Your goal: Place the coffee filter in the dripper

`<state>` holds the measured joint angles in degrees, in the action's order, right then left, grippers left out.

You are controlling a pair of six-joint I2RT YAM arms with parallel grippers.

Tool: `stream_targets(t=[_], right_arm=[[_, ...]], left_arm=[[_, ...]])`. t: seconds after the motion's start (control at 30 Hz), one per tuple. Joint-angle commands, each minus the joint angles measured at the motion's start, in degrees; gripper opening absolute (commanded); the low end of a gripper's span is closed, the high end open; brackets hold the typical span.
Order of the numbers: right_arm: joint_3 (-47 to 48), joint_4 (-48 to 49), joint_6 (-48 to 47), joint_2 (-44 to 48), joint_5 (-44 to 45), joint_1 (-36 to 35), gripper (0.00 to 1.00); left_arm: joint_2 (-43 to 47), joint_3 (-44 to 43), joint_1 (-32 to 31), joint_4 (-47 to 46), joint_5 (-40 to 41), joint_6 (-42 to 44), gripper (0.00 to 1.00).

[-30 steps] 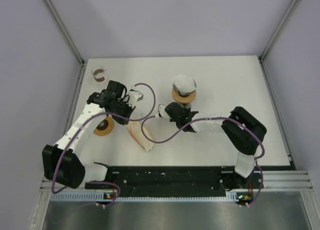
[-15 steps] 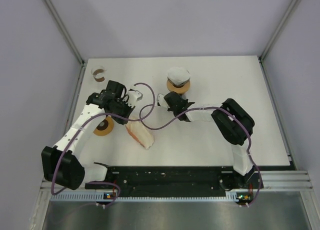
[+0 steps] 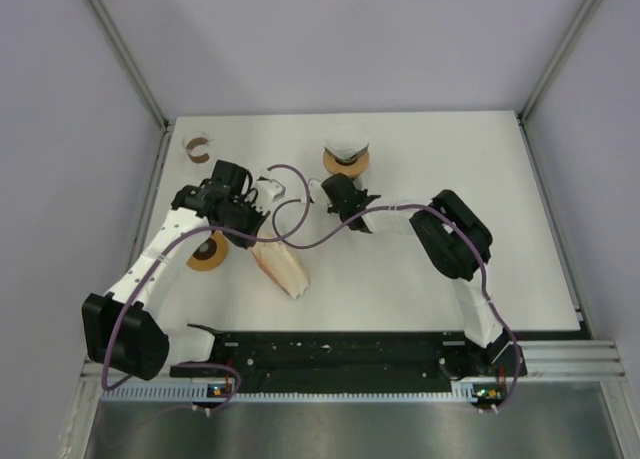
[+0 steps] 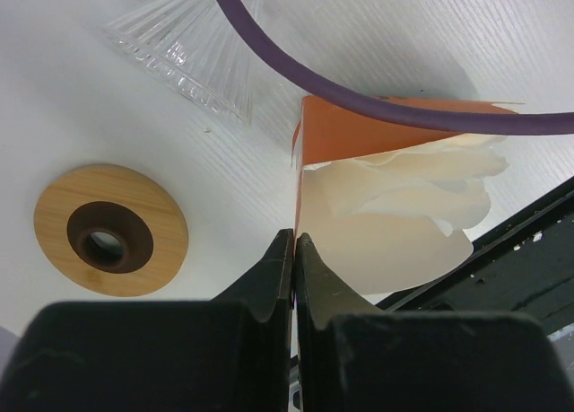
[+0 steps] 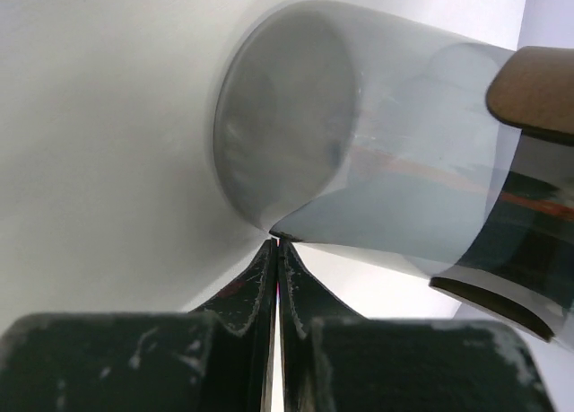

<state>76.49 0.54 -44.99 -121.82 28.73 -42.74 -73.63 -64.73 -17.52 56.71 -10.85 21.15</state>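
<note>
A white paper coffee filter point(image 3: 346, 139) stands open over a glass dripper with a wooden collar point(image 3: 345, 163) at the back middle of the table. My right gripper point(image 3: 340, 183) is shut against the glass below the wooden collar. In the right wrist view the gripper point(image 5: 277, 241) touches the lower edge of the clear glass, with the wooden collar point(image 5: 538, 89) at the right. My left gripper point(image 3: 249, 233) is shut on the edge of an orange filter packet point(image 3: 282, 267). The left wrist view shows this gripper point(image 4: 294, 237) on the packet point(image 4: 359, 134), with pale filters point(image 4: 404, 206) sticking out.
A clear ribbed glass cone point(image 3: 270, 189) lies beside the left gripper and shows in the left wrist view point(image 4: 188, 48). A wooden ring point(image 3: 207, 252) lies under the left arm. A second wooden ring point(image 3: 197, 147) sits at the back left. Purple cables point(image 3: 300, 229) loop between the arms.
My right gripper has moved back and left, and the wooden-collared dripper with the filter has shifted the same way. The left gripper and packet have barely moved.
</note>
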Motion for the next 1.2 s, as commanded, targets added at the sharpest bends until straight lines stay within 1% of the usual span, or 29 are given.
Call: stream_targets(t=[0.0,0.13,0.3,0.4,0.57,0.7,0.83,0.87,0.9,0.93,0.97,1.03,1.13,1.17], right_arm=[[2.44,-0.18,0.96,0.44,-2.01,0.55,0.0],[-3.35,0.08,1.84,4.47,-2.98,0.03,0.0],[-11.0,1.14,3.24,10.71,-1.14,-1.73,0.0],[-13.9,0.17,6.22,14.49,-0.43,-2.61,0.0],[-20.4,-0.45,12.81,24.07,-1.4,-2.96,0.0],[-23.4,-3.96,16.86,30.75,-3.15,-2.96,0.0],[-23.14,-7.99,21.34,35.94,-6.83,-3.14,0.0],[-22.44,-9.49,23.18,37.52,-8.76,-3.14,0.04],[-21.39,-10.46,25.11,39.19,-11.04,-3.14,0.13],[-20.68,-10.99,27.74,40.59,-15.76,-3.31,0.24],[-20.07,-10.73,30.29,42.96,-20.25,-3.23,0.38],[-19.89,-7.59,37.13,46.04,-28.08,-3.4,0.54],[-22.16,3.55,48.73,48.95,-38.19,-3.75,0.66],[-22.95,6.73,51.56,49.13,-40.14,-4.1,0.67]], left_arm=[[2.26,-1.1,-0.15,-1.16,-0.57,0.56,0.03],[2.7,-0.84,-0.15,-1.07,-0.66,0.74,0.03],[2.26,-1.54,-0.15,-1.51,-1.36,0.83,0.03],[2.17,-1.89,-0.23,-2.13,-1.89,0.48,0.02],[2.35,-2.15,-0.32,-3.44,-1.98,0.39,0.0],[1.64,-3.47,-1.02,-4.23,-2.33,0.12,0.0],[0.68,-4.0,-2.34,-6.17,-2.6,-0.67,0.0],[0.24,-4.18,-3.13,-6.69,-2.6,-0.84,0.0],[-0.11,-4.35,-3.66,-7.22,-2.6,-0.93,0.0],[-0.55,-4.61,-4.53,-7.75,-2.33,-1.02,0.0],[-1.34,-4.88,-5.67,-8.19,-1.9,-1.11,0.0],[-2.39,-5.84,-6.99,-8.63,-1.19,-1.28,0.0],[-3.8,-7.08,-8.06,-8.72,-1.8,-2.07,0.0],[-4.07,-7.51,-8.14,-8.81,-2.59,-2.51,0.0]])
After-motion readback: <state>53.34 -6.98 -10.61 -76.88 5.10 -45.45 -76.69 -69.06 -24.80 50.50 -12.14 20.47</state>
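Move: Behind and to the left of the right hand, about 21 cm back and 17 cm left, is the middle of the filter bag, a few centimetres higher. The glass carafe, with the dripper on top, stands roughly 4 cm ahead of that hand and 3 cm left. From the left hand, which already pinches the bag, the bag's middle hangs some 4 cm back, 5 cm right and 8 cm lower; the carafe is about 17 cm ahead and 20 cm right. Backing off the carafe's foot, the shut right fingers draw about 10 cm back and slightly left, keeping low, then climb some 13 cm while still going back towards the filter bag, rolling about 45 degrees so the hand's left side rises, and opening past halfway late on. The left hand keeps its pinch and, late, carries the bag about 5 cm right, slightly forward and up. ##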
